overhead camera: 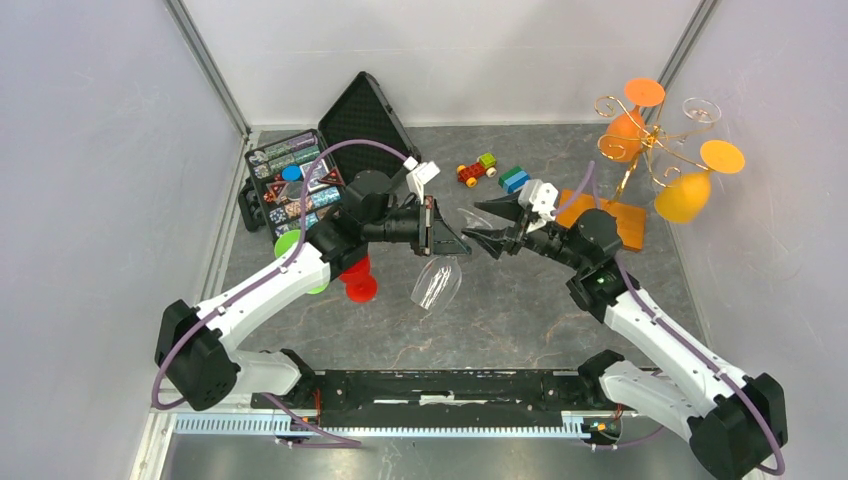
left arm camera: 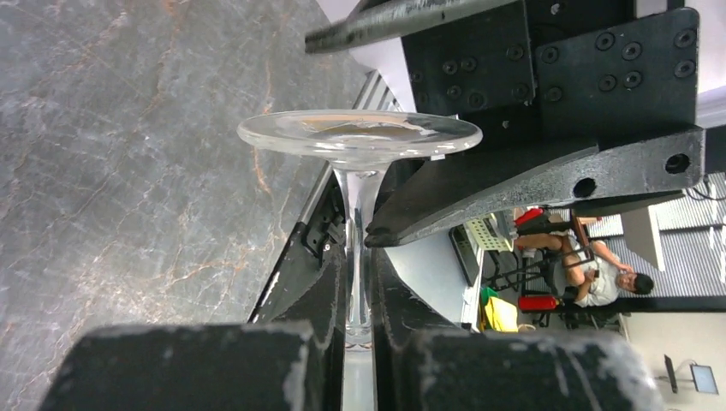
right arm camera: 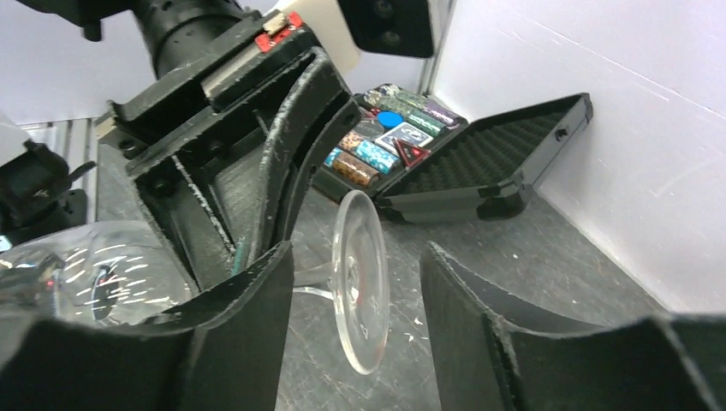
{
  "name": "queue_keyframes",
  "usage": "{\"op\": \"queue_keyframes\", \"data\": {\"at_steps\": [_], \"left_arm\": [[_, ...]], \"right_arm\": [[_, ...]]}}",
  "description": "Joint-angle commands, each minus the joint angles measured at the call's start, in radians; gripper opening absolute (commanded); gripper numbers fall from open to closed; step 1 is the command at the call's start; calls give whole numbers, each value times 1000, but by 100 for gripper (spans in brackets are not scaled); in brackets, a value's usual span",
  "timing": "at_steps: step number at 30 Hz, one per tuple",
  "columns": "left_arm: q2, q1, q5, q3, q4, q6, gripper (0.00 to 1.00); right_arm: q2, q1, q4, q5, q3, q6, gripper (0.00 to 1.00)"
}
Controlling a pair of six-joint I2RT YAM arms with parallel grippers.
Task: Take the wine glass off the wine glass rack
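Observation:
A clear wine glass [overhead camera: 437, 283] hangs in mid-air over the middle of the table, bowl toward the near edge. My left gripper [overhead camera: 452, 243] is shut on its stem [left arm camera: 355, 248], near the bowl. My right gripper [overhead camera: 490, 232] faces it from the right, open. The foot [right arm camera: 360, 282] stands between its two fingers and touches neither. The wine glass rack [overhead camera: 645, 140], gold wire on an orange-brown base [overhead camera: 615, 222], stands at the far right.
Orange glasses [overhead camera: 685, 195] and a clear one [overhead camera: 700, 108] hang on the rack. An open black case [overhead camera: 300, 180] sits far left. A toy car [overhead camera: 477, 170] and blocks [overhead camera: 514, 179] lie behind the grippers. Red [overhead camera: 358, 285] and green [overhead camera: 290, 245] pieces are under the left arm.

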Motion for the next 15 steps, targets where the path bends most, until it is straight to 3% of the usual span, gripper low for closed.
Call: {"op": "queue_keyframes", "data": {"at_steps": [1,5,9,12,15], "left_arm": [[-59,6,-106,37,14,7,2],[-101,36,-249,45,-15,-21,2],[-141,83,-384,43,-5,-84,2],[-178,122,-476,5,85,-196,2],[-211,151,-548,-41,186,-320,2]], "right_arm": [[6,4,-41,126,78,26,59],[-49,4,4,218,57,95,63],[-112,14,131,186,-44,95,73],[-133,56,144,177,-78,67,83],[-157,135,142,259,-112,4,85]]}}
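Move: The clear wine glass is already pinched by the stem in the left fingers, foot up, its middle about 4 cm below that hand, 2 cm left and 1 cm back. From the left hand the red wine glass stands some 19 cm left, 2 cm ahead and 20 cm lower, the green one about 9 cm beyond it to the left. The case lid is roughly 28 cm ahead and 18 cm left. From the right hand, the clear glass's middle is 4 cm back, 3 cm left, 6 cm below. The clear wine glass, stem still gripped, is drawn out from between the right fingers by the left hand, which gathers speed forward, left and somewhat up towards the open case, about 11 cm in all, while turning some 30 degrees counter-clockwise. The right hand, its fingers already parted around the foot, opens wider; it eases forward, then backs off and rises about 3 cm. ##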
